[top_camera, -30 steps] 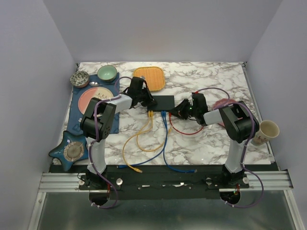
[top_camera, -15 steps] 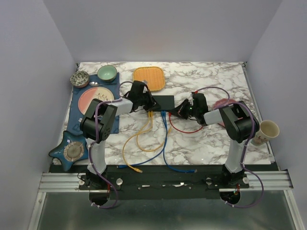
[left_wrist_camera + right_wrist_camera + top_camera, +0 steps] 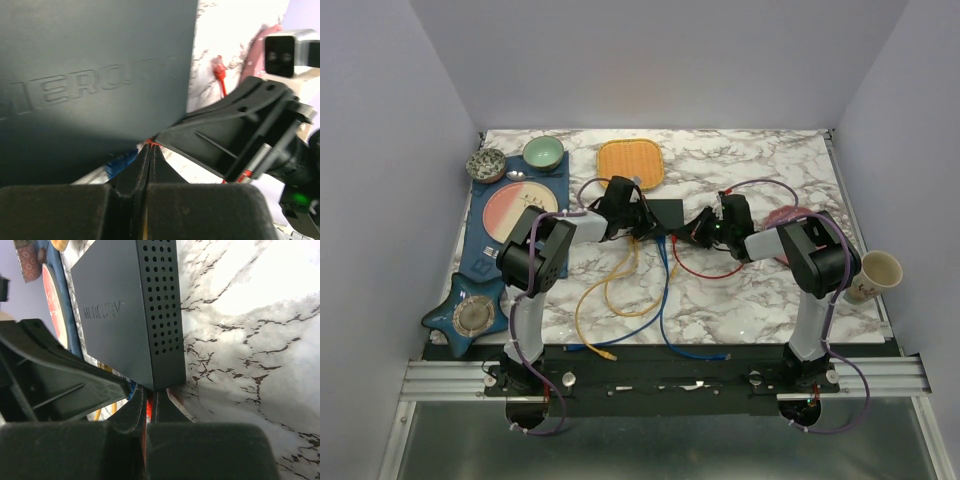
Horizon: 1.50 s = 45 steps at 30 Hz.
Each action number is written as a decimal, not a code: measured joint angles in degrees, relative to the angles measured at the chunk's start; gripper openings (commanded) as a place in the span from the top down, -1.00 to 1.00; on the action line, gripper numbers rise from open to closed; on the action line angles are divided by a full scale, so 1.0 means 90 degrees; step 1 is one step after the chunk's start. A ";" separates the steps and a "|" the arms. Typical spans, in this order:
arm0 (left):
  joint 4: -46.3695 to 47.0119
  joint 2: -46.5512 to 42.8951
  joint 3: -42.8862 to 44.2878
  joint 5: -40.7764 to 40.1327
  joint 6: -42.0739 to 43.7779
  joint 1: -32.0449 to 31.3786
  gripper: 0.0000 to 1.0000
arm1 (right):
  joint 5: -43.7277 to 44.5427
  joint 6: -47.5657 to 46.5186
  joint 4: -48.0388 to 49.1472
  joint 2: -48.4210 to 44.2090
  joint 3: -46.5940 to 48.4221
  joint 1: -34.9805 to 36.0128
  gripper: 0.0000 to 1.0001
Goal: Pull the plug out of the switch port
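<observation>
The switch (image 3: 668, 211) is a flat matte-black box at mid table, with yellow, blue and red cables at its near edge. It fills the left wrist view (image 3: 90, 75) and shows with its vented side in the right wrist view (image 3: 125, 315). My right gripper (image 3: 690, 235) is at the switch's near right corner, shut (image 3: 150, 402) on the red plug (image 3: 149, 409) right under that corner. My left gripper (image 3: 642, 228) lies over the switch's near edge with its jaws pressed together (image 3: 150, 150), its tips next to the red plug (image 3: 152, 143) and the right gripper's finger (image 3: 235, 120).
The red cable (image 3: 705, 272) loops to the right; the yellow cable (image 3: 590, 300) and blue cable (image 3: 665, 300) trail toward the near edge. An orange mat (image 3: 631, 163) lies behind the switch. A blue placemat with a plate (image 3: 515, 205) and bowls is at the left, a paper cup (image 3: 878, 272) at the right.
My left gripper has moved right along the switch's near edge, close to the right gripper. The right gripper has not moved and stays on the red plug.
</observation>
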 measured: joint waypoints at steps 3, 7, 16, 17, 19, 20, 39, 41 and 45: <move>0.0049 0.0170 0.0002 0.0049 -0.0100 0.0000 1.00 | -0.0051 -0.0073 -0.0002 -0.0002 -0.0002 0.0000 0.99; 0.0153 0.0265 0.0007 0.0160 -0.0236 -0.0012 1.00 | -0.0066 -0.0197 -0.0019 -0.0039 -0.0022 0.0000 0.99; 0.0158 0.0442 0.0172 0.0345 -0.0481 -0.0068 1.00 | -0.0095 -0.0476 -0.0306 -0.0182 -0.0046 -0.0015 0.99; 0.0151 0.0442 0.0175 0.0345 -0.0493 -0.0070 1.00 | -0.0119 -0.0500 -0.0352 -0.0197 -0.0044 -0.0015 0.99; 0.0148 0.0442 0.0175 0.0350 -0.0522 -0.0066 1.00 | -0.0136 -0.0525 -0.0389 -0.0202 -0.0036 -0.0017 0.99; 0.0148 0.0440 0.0175 0.0350 -0.0532 -0.0066 1.00 | -0.0146 -0.0546 -0.0418 -0.0202 -0.0022 -0.0017 0.99; 0.0469 0.0442 0.0257 0.0250 -0.0806 -0.0010 1.00 | -0.0814 -0.0911 -0.1294 -0.0478 -0.0168 0.0160 0.99; 0.0525 0.0442 0.0255 0.0248 -0.0818 -0.0005 1.00 | -0.0707 -0.0964 -0.1511 -0.0729 -0.0335 0.0172 0.99; 0.0648 0.0376 0.0185 0.0131 -0.0826 0.0075 1.00 | 0.0289 -0.1256 -0.2557 -0.1627 -0.0454 0.0182 0.99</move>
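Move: The right fingers are already shut on the red plug, still in its port at the right end of the switch's near face. From that hand the switch's middle lies about 5 cm ahead and 4 cm left, the blue plugs roughly 3 cm left and level. The left hand's shut tips are by the blue plugs, with the switch's middle about 5 cm ahead and 1 cm below, and the red plug some 3 cm to the right. Still pinching the red plug, the right hand eases back about 1 cm, then quickly draws it 5 cm or so farther back from the port, veering right at the end. The left hand, fingers kept shut, first sinks about 1 cm and shifts right to brace the switch's near edge, holds, then goes roughly 2 cm forward as the right pulls away. ##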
